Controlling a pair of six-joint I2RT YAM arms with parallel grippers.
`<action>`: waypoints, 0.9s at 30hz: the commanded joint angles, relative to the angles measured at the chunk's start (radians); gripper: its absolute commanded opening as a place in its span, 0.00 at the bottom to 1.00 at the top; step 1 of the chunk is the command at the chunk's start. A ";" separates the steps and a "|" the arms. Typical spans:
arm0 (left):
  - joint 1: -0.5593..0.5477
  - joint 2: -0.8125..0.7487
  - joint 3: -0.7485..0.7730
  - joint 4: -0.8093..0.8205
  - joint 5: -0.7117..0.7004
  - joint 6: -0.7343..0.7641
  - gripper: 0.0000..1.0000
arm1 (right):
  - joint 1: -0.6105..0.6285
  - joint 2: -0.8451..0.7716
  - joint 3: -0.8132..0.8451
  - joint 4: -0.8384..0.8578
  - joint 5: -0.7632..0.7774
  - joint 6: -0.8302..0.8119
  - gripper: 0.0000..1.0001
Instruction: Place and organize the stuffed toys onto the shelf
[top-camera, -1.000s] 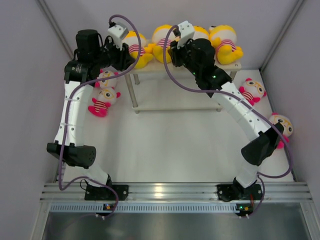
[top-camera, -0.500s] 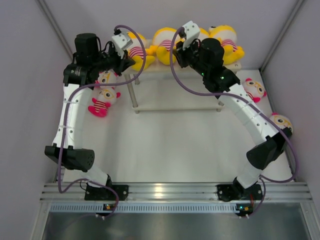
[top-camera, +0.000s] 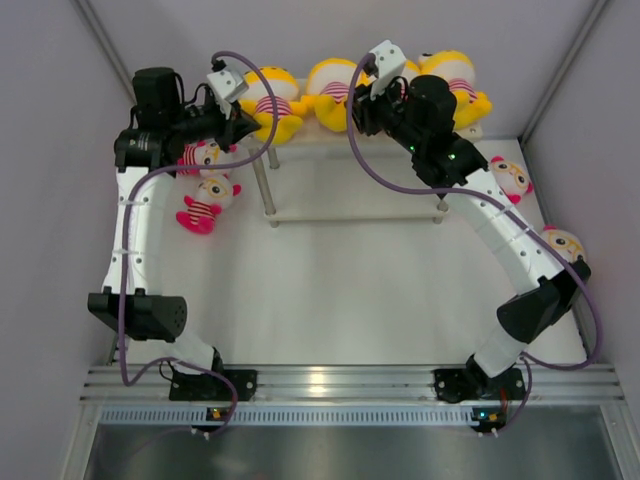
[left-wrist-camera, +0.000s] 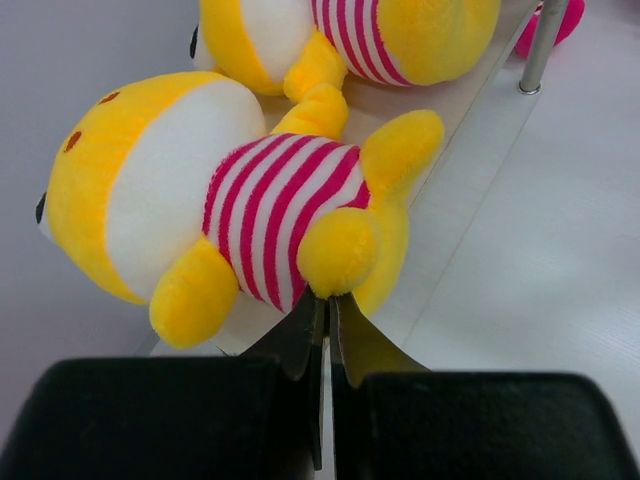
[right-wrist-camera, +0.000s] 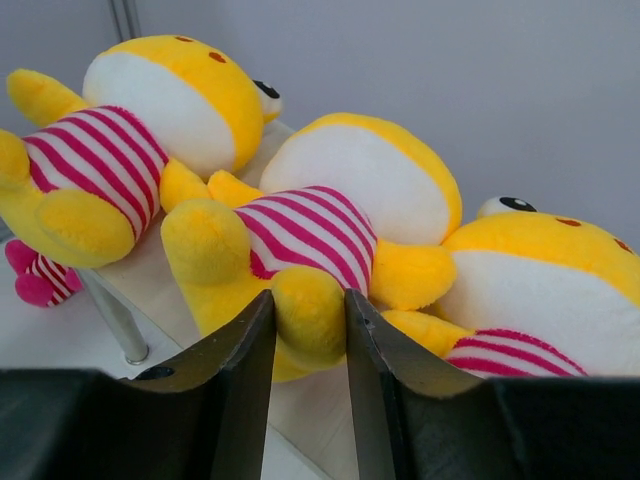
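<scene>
Several yellow stuffed toys lie in a row on the top board of the shelf (top-camera: 300, 140). My left gripper (top-camera: 252, 124) (left-wrist-camera: 328, 297) is shut, its tips pressed against the foot of the leftmost yellow toy (left-wrist-camera: 250, 200) (top-camera: 270, 95). My right gripper (top-camera: 354, 110) (right-wrist-camera: 310, 300) has both fingers against the foot of the second yellow toy (right-wrist-camera: 320, 220) (top-camera: 335, 82). Two pink-limbed toys (top-camera: 205, 190) lie on the table left of the shelf. One pink-limbed toy (top-camera: 510, 178) lies at the right and another (top-camera: 565, 245) lies nearer the front.
Thin metal shelf legs (top-camera: 265, 185) (right-wrist-camera: 115, 320) (left-wrist-camera: 540, 50) stand close to both grippers. The lower board (top-camera: 350, 210) sits under the top one. Grey walls close in the table at the back and on both sides. My right arm's elbow (top-camera: 535, 310) hangs near the front right pink toy.
My left gripper's jaws have closed and that wrist has drawn a little to the left. My right gripper has moved only a little, and the yellow toys still lie in their row on the shelf.
</scene>
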 joint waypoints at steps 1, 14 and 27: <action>0.028 0.010 0.004 0.030 0.049 0.029 0.00 | -0.012 -0.041 0.004 0.029 -0.025 0.001 0.34; 0.042 0.065 0.059 0.044 0.059 -0.017 0.02 | -0.014 -0.045 0.024 0.003 -0.034 0.003 0.52; 0.042 -0.077 -0.012 0.045 -0.075 -0.127 0.80 | -0.014 -0.272 -0.034 -0.125 0.047 -0.007 0.89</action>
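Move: The left gripper is already shut at the near foot of the leftmost yellow toy, whose middle lies about 7 cm ahead and 4 cm right of it; the second yellow toy is about 7 cm ahead and 17 cm right. The right gripper's part-open fingers straddle that second toy's foot, its middle some 5 cm ahead and 4 cm left. The third yellow toy stands about 6 cm ahead and 9 cm right of the right hand. All are roughly at hand height. With the left fingers still shut on the leftmost toy's foot, nudge it about 2 cm forward towards the shelf, slightly left and down, hold briefly, then open wide to let go. Meanwhile keep the right hand nearly still while its fingers spread from around the second toy's foot, then draw it back, right and a little up, about 4 cm in all. ##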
